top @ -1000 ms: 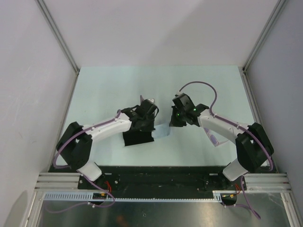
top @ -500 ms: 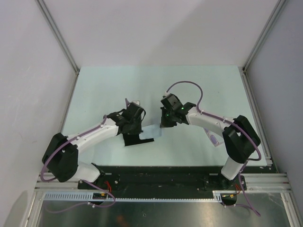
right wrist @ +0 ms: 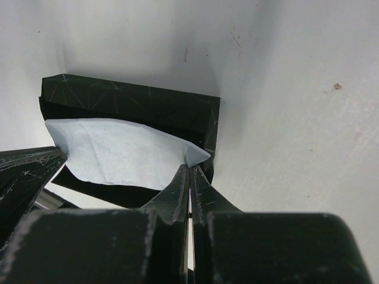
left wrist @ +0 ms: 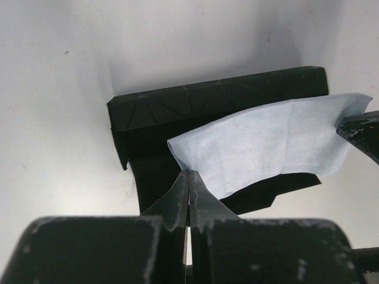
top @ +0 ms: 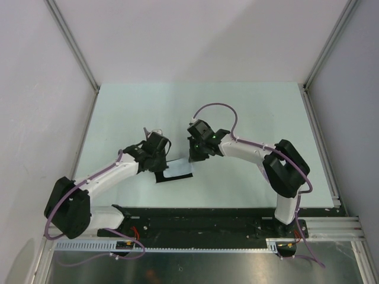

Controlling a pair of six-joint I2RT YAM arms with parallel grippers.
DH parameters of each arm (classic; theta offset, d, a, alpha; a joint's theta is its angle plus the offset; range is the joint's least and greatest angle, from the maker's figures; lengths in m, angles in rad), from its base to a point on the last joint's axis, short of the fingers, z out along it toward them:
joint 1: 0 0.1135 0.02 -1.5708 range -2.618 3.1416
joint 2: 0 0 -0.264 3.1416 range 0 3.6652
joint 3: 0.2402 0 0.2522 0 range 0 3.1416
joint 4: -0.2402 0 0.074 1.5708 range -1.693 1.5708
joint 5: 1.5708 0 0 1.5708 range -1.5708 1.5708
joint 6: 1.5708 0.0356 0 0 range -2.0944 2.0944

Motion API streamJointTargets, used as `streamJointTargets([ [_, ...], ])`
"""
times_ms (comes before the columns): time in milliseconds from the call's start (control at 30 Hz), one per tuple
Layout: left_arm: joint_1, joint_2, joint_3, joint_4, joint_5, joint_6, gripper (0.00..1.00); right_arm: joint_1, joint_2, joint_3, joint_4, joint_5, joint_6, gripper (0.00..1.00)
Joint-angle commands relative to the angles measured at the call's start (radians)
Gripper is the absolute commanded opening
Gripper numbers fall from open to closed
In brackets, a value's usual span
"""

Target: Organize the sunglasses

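A pale blue cloth [top: 177, 167] is stretched between both grippers just above a black oblong case [top: 161, 178] lying on the table. My left gripper [left wrist: 188, 174] is shut on the cloth's [left wrist: 266, 142] left corner. My right gripper [right wrist: 190, 168] is shut on the opposite corner of the cloth [right wrist: 118, 154]. The case [left wrist: 195, 106] shows behind and under the cloth in both wrist views. From above, the left gripper [top: 164, 161] and right gripper [top: 193, 158] stand at either end of the case. The sunglasses do not show in any view.
The pale green table [top: 148, 112] is walled by white panels on the left, back and right, with metal posts [top: 74, 44] at the corners. The arm bases sit on a black rail [top: 201, 222] along the near edge.
Both grippers have moved left and toward the near edge with the cloth between them. It now hangs over the black case instead of beside its right end.
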Motion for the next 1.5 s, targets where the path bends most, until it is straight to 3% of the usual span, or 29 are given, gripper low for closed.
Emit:
streamJointTargets([
  [0, 0.018, -0.026, -0.022, -0.005, -0.037, 0.009, 0.01, 0.020, 0.054, 0.073, 0.026, 0.010, -0.009, 0.00],
  [1467, 0.070, 0.181, -0.037, 0.098, -0.151, 0.015, 0.00, 0.082, 0.174, 0.116, 0.050, 0.194, -0.006, 0.01],
])
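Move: Hanging between the two shut grippers, the cloth has its middle about 6 cm right of the left hand and 6 cm left of the right hand, 1 to 2 cm nearer the base and a few centimetres lower. The open black case below has its middle about 4 cm right of the left hand, level with it fore and aft, and 5 cm down. From the right hand that is some 8 cm left, 1 cm back and 5 cm down. Lowering the cloth into the open case, both hands keep their pinch on its far corners. The left hand first goes about 3 cm left towards the case's left end, then sinks, some 5 cm down in all, rolling about 10 degrees with its left side rising. The right hand drops about 4 cm, shifting 2 cm left early on to come inside the right end. ##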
